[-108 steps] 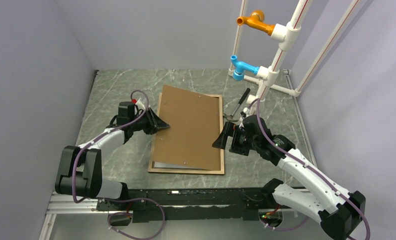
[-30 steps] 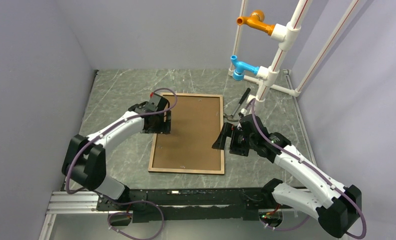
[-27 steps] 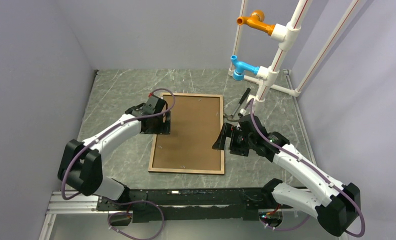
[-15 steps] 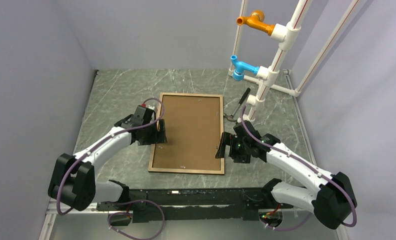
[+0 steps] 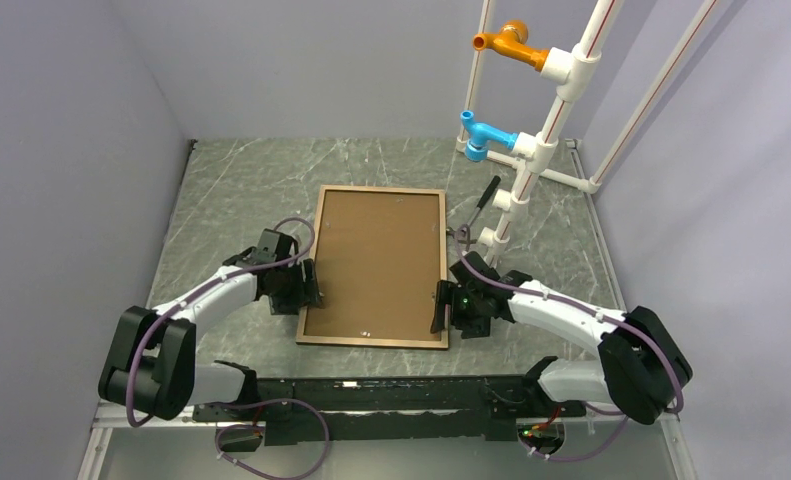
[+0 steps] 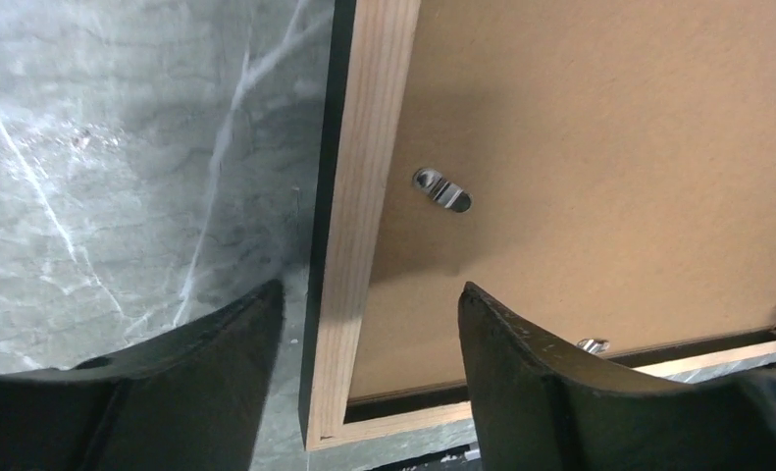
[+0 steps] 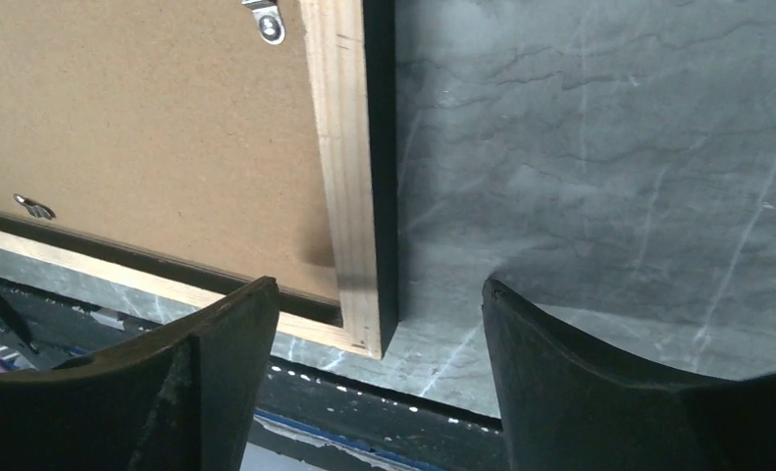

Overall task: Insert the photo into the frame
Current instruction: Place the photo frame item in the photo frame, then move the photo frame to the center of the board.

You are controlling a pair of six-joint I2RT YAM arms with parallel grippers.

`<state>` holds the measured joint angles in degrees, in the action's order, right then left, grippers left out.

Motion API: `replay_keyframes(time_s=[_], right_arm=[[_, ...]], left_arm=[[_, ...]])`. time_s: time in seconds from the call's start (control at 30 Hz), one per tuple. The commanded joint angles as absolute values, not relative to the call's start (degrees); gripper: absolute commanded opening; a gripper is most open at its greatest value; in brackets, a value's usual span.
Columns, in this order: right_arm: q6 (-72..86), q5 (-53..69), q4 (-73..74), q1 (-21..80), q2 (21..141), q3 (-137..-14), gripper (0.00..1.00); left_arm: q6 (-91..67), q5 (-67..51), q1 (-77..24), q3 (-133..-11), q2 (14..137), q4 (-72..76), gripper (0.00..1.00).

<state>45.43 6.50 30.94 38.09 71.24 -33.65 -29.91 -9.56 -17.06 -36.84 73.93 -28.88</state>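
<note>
The frame (image 5: pixel 371 341) lies back up on the table, its pale wood rails around a brown backing board (image 5: pixel 379 260) set flat inside it. The photo is hidden. My left gripper (image 5: pixel 307 286) is low at the frame's left rail near the front corner. In the left wrist view the left gripper (image 6: pixel 369 324) is open, with that rail (image 6: pixel 364 216) between its fingers (image 6: pixel 178 392). My right gripper (image 5: pixel 438 305) is at the right rail near the front. In the right wrist view the right gripper (image 7: pixel 379 314) is open and straddles the frame's corner (image 7: pixel 359 294).
A white pipe stand (image 5: pixel 531 150) with orange and blue fittings rises at the back right, and a black tool (image 5: pixel 484 195) lies by its foot. Small metal tabs (image 6: pixel 440 189) sit on the backing board. The table's front edge (image 7: pixel 384 392) runs just beyond the frame.
The backing board, askew at first, now sits square in the frame. Both grippers slid along the side rails toward the near end, and the left one's jaws opened wider while the right one's narrowed a little.
</note>
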Motion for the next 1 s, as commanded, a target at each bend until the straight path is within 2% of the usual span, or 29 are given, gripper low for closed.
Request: replay_keyframes(time_s=[0.0, 0.17, 0.33, 0.4, 0.6, 0.97], right_arm=[[46.0, 4.4, 27.7, 40.2, 73.3, -33.7, 0.74], [46.2, 2.1, 29.3, 42.0, 72.9, -34.3, 0.56], [46.4, 0.9, 31.4, 43.2, 72.5, -34.8, 0.22], [46.5, 0.7, 32.4, 43.6, 72.1, -35.1, 0.14], [47.3, 0.4, 36.2, 44.8, 69.2, -35.6, 0.06], [50.5, 3.3, 40.0, 48.7, 65.0, -34.8, 0.04]], left_arm=[[-32.0, -12.9, -17.0, -34.3, 75.2, -25.0, 0.68], [-33.1, -14.3, -17.2, -31.9, 75.0, -23.2, 0.55], [-35.1, -15.4, -19.6, -29.5, 74.5, -22.1, 0.45], [-36.4, -15.2, -21.6, -28.8, 73.8, -22.2, 0.43], [-40.5, -13.8, -26.6, -27.1, 69.6, -24.1, 0.35], [-47.5, -9.0, -33.0, -23.6, 55.8, -34.2, 0.29]])
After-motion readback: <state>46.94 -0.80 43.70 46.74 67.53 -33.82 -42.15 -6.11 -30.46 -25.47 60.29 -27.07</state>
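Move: Between the left hand's open fingers runs the frame's left rail, its middle line about 1 cm left and 1 cm below. A metal clip lies roughly 3 cm ahead and 3 cm right; the near-left corner some 8 cm back and 1 cm left. The right fingers straddle the right rail, likewise about 1 cm left and 1 cm below, with the near-right corner 3 cm straight back and a right clip 7 cm ahead, 3 cm left. Closing on the side rails near the frame's front end, the left hand easing about 1 cm down and right as it does, both hands come to pinch them between their fingertips, one pad outside and one on the board side. Then they drag back towards the table's front edge and rightward, the left hand some 5 cm back, the right about 4; the right wrist tilts about 10 degrees. ##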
